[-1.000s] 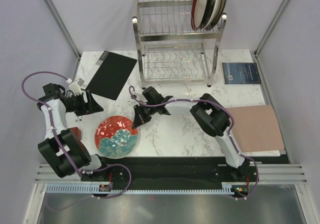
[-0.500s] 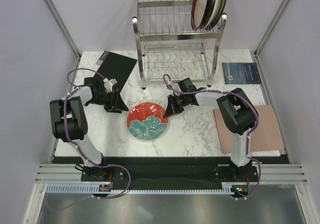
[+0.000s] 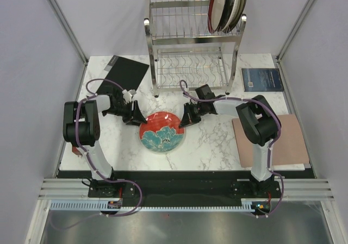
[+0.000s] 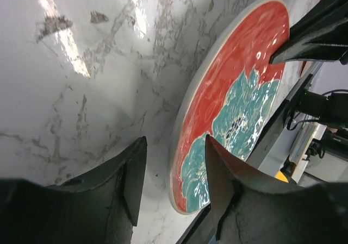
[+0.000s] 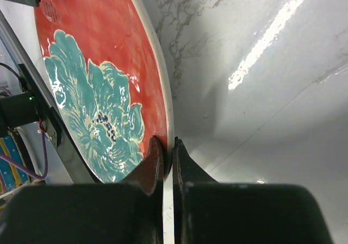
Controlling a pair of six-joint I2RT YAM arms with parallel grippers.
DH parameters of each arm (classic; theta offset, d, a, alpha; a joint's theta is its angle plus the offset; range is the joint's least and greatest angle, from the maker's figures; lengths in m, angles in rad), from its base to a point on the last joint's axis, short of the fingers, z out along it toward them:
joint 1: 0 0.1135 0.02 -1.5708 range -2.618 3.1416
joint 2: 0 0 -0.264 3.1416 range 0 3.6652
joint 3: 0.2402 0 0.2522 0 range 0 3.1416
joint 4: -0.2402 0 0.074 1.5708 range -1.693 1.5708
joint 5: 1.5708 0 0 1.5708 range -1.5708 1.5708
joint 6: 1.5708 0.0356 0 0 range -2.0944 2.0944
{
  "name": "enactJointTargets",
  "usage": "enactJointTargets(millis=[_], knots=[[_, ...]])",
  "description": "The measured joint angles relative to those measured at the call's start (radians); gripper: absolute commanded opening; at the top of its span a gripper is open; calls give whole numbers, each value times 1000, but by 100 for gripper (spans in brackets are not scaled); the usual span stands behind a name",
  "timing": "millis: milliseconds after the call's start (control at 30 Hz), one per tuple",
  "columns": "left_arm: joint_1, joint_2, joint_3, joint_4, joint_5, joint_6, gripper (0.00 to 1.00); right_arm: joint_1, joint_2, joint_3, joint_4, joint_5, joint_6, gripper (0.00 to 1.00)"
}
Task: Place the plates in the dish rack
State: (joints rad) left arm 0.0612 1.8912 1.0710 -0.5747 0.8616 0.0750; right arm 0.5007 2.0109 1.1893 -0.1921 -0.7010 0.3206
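The red plate with teal flowers (image 3: 161, 131) lies at the middle of the marble table (image 3: 212, 141). My right gripper (image 3: 184, 122) is shut on its right rim; in the right wrist view the fingers (image 5: 168, 149) pinch the pale edge of this plate (image 5: 98, 64). My left gripper (image 3: 137, 118) is at the plate's left rim, open, its jaws (image 4: 174, 170) straddling the plate's edge (image 4: 234, 102) with gaps on both sides. The dish rack (image 3: 190, 54) stands at the back. Four plates (image 3: 227, 5) stand upright in its top tier at the right.
A black mat (image 3: 120, 80) lies at the back left beside the rack. A dark blue book (image 3: 262, 79) lies at the back right. A pinkish-brown board (image 3: 274, 138) covers the table's right side, close to the right arm's elbow.
The right gripper brought the red plate from the front left to the table's middle. The left arm swung in to the plate's left rim and its jaws narrowed around the edge.
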Motion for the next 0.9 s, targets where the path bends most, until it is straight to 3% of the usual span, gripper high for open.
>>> enactJointTargets(millis=[133,300,400,433,467,600,900], knots=[[1,-5,-20,-27,0,2,49,-6,14,8,-5,-13,10,0],[1,-7,-44,-50,12,5,29,-9,41,39,-4,-33,21,0],[2,-4,-47,-55,10,19,15,-10,49,51,-11,-41,21,19],[5,-2,-47,-54,11,23,11,-11,49,53,-12,-40,22,39],[6,1,-47,-55,20,25,3,-12,50,53,-10,-40,18,46],[8,1,-48,-61,80,43,3,-13,45,56,17,-53,-5,61],[5,29,-47,-56,114,77,3,-25,38,2,125,-156,-10,62]])
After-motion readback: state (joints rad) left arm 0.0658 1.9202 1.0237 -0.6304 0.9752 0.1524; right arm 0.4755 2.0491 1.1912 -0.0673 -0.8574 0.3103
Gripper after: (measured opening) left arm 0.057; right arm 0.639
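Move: The flowered red-and-blue plate lies nearly flat between the hands. Its middle is about 10 cm right and 5 cm back of the open left hand and 2 cm lower. From the right hand, which already pinches its rim, the middle is some 9 cm left, 2 cm back and slightly lower. The black mat is about 20 cm ahead and 10 cm left of the left hand; the dish rack's lower tier is about 25 cm ahead and 23 cm right of it. Back about 3 cm along the plate's left side goes the half-open left hand, then it shuts and pinches the near rim between its fingertips. Only once those fingers are closing does the right hand, creeping about 1 cm forward and left, open wide and let go of the opposite rim, rising about 1 cm with the rim still between its open fingers. ##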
